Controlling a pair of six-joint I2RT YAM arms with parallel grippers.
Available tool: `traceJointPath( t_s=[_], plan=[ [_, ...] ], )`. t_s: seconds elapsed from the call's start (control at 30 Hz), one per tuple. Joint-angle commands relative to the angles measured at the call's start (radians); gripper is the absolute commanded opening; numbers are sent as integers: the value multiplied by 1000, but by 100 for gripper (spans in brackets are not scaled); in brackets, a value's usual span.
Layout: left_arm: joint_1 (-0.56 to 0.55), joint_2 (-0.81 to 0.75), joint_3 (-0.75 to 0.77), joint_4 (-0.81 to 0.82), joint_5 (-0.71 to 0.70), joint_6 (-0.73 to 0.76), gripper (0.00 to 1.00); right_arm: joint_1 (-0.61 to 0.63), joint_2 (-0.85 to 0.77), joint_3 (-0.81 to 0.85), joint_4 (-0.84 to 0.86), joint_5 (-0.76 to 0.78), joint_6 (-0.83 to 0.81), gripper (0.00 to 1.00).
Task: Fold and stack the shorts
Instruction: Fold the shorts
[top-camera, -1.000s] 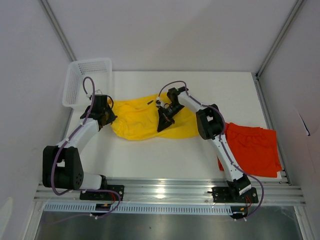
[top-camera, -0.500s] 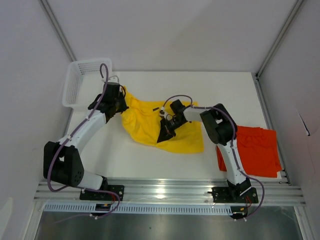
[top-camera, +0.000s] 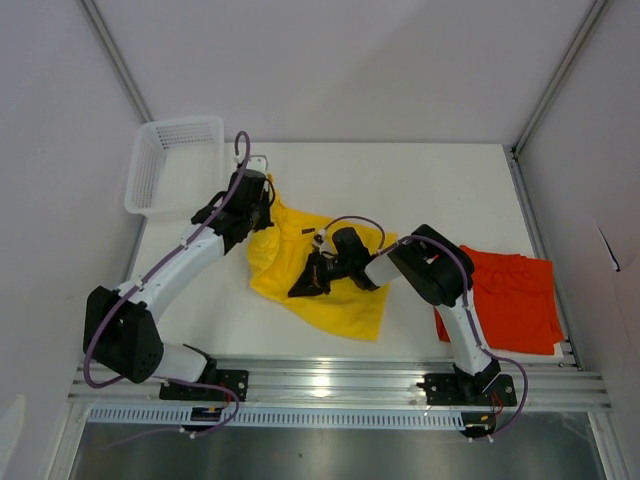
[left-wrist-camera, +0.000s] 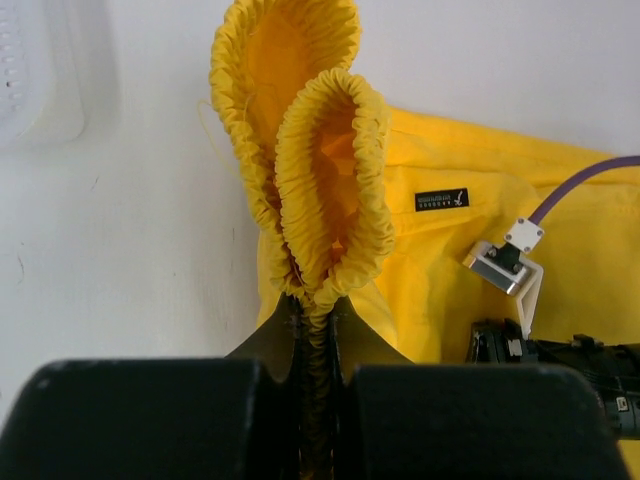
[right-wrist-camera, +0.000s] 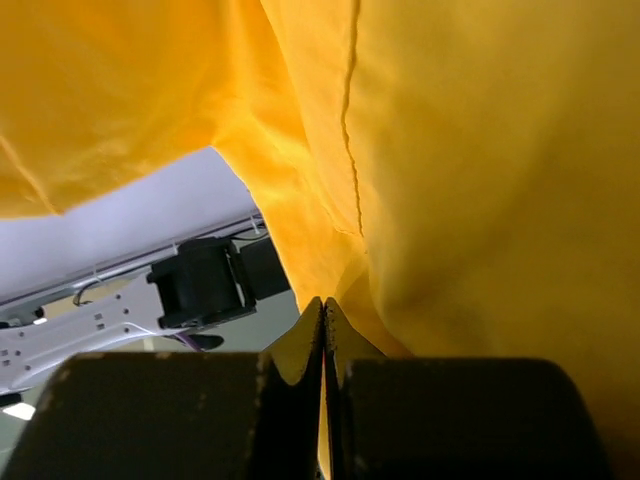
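Note:
The yellow shorts (top-camera: 330, 290) lie mostly spread on the middle of the table, with their left end lifted by my left gripper. My left gripper (top-camera: 262, 205) is shut on their gathered elastic waistband (left-wrist-camera: 320, 180), which loops up in two folds above the jaws (left-wrist-camera: 315, 305). A small black logo (left-wrist-camera: 441, 200) shows on the fabric beyond. My right gripper (top-camera: 300, 288) is shut on a thin edge of the same yellow shorts (right-wrist-camera: 480, 150), with the cloth lying beyond its fingers (right-wrist-camera: 322, 305). The orange-red shorts (top-camera: 510, 300) lie flat at the right near edge, partly under the right arm.
A white mesh basket (top-camera: 175, 165) stands at the far left corner, just left of the left arm. Grey walls and metal posts close in the table. The aluminium rail (top-camera: 340, 385) with both arm bases runs along the near edge.
My left gripper has carried the waistband to the right and away from the bases. My right gripper has pulled its edge nearer and to the left. The yellow shorts have turned with them, and their left end has lifted.

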Motion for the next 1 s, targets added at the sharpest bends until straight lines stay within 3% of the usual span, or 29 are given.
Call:
traceJointPath(
  t_s=[0.0, 0.4, 0.97],
  plan=[
    [-57, -43, 55, -23, -104, 46, 1, 6, 0, 3, -35, 26, 138, 0],
    [-82, -171, 61, -70, -113, 76, 3, 11, -95, 215, -429, 83, -56, 0],
    [-138, -134, 124, -132, -50, 96, 3, 15, 173, 391, -414, 71, -67, 0]
  ],
)
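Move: The left hand already holds the yellow shorts' gathered waistband, some 17 cm above the table; the shorts' lower left edge lies about 7 cm back, 2 cm to its right and 16 cm below. The basket stands roughly 15 cm ahead and 19 cm left of that hand. From the right hand, low over the cloth with its fingers shut, that edge is about 7 cm ahead and 7 cm left, the dark label about 15 cm ahead and 4 cm right. Forward and left, about 6 cm in all, the right hand works its shut fingers towards the shorts' lower left edge under the other hand, rising some 4 cm on the way and then dropping quickly back low against the yellow cloth. The left hand keeps its pinch on the waistband, drawing back a few centimetres and lifting it about 5 cm. ##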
